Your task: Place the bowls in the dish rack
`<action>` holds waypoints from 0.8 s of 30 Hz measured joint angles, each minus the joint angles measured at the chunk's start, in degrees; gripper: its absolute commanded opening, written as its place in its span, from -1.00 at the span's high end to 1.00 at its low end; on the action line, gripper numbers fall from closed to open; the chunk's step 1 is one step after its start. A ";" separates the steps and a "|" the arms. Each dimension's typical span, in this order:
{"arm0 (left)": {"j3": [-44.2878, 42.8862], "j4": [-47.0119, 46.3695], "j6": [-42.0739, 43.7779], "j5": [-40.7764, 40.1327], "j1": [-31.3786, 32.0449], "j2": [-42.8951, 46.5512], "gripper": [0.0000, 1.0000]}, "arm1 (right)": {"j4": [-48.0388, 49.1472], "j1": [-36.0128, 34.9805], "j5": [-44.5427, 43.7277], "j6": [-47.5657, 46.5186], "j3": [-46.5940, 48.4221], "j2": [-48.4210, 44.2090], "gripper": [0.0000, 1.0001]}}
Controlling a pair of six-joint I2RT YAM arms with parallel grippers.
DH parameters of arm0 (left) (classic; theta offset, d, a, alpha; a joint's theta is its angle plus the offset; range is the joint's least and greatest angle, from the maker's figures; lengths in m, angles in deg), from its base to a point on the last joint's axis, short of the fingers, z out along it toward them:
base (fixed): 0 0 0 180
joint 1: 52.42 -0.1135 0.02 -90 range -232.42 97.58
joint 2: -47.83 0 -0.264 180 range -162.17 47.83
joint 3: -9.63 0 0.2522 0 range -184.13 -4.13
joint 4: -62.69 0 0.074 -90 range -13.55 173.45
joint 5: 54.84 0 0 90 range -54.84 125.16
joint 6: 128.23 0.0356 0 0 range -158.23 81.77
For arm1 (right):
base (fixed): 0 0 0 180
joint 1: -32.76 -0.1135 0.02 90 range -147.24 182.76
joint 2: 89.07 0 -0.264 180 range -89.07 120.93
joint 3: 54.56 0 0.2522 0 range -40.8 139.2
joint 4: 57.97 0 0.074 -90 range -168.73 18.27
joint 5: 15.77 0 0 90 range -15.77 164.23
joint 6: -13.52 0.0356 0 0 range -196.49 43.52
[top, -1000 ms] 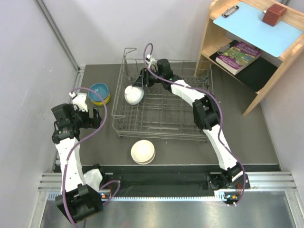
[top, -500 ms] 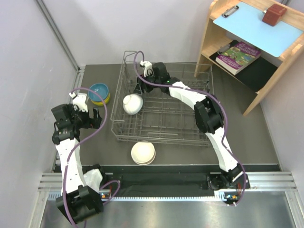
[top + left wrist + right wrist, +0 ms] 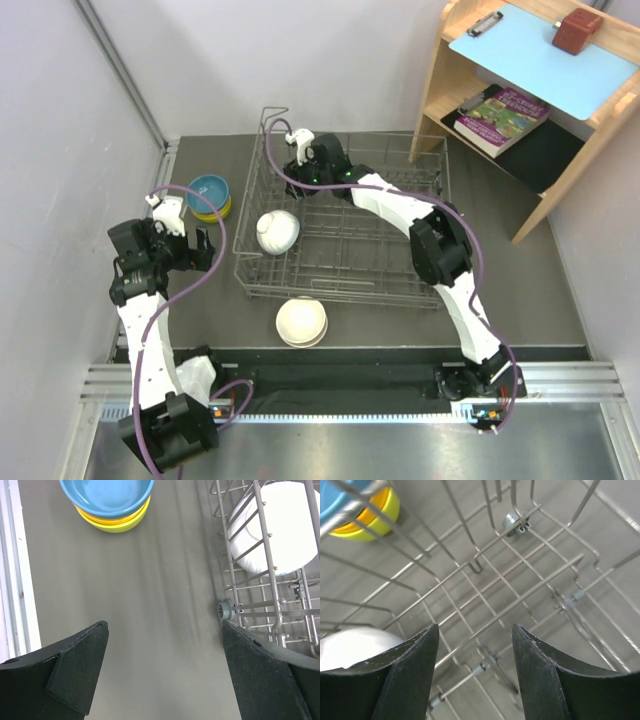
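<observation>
The grey wire dish rack stands mid-table. A white bowl lies tilted on its side among the prongs at the rack's left end, also seen as the white bowl and the white bowl. My right gripper hangs open and empty above the rack's far-left corner, over bare rack wires. Left of the rack, a blue bowl tops a stack with an orange bowl and a yellow-green bowl. Beige bowls sit in front of the rack. My left gripper is open over bare table.
A wooden shelf unit with a book and a clipboard stands at the back right. A metal rail runs along the left wall. The rack's grey corner wheel lies just by my left gripper's right finger.
The right gripper is now clear of the white bowl, which settled lower at the rack's left end. It turned near the far-left corner. The left arm stayed still.
</observation>
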 measured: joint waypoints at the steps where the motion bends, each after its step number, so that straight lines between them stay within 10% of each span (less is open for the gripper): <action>1: 0.00 0.00 0.00 0.02 0.00 0.04 -0.98 | -0.33 -0.31 -0.85 -1.07 -0.37 -0.76 -0.21; 24: 0.55 -0.22 -0.22 0.85 -0.09 2.45 -0.98 | -0.20 -6.80 -8.26 -13.62 -14.53 -12.55 -0.18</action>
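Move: The white bowl in the dish rack lies about 9 cm back and 3 cm to the left of the right hand, its middle roughly 3 cm lower. The stack of blue and yellow bowls is some 19 cm to this hand's left and level with it, about 6 cm below; the white bowl stack is about 29 cm back and 2 cm right, some 8 cm lower. From the left hand the racked bowl is around 6 cm ahead, 17 cm right and 10 cm below. Towards the white bowl in the rack, the right hand hops up some 9 cm while easing back, then drops about 7 cm as it draws farther back, ending about 6 cm nearer the base. The fingers stay partly open and roll some 15 degrees, the bowl-side finger sinking, until that finger comes against the bowl's far side. ##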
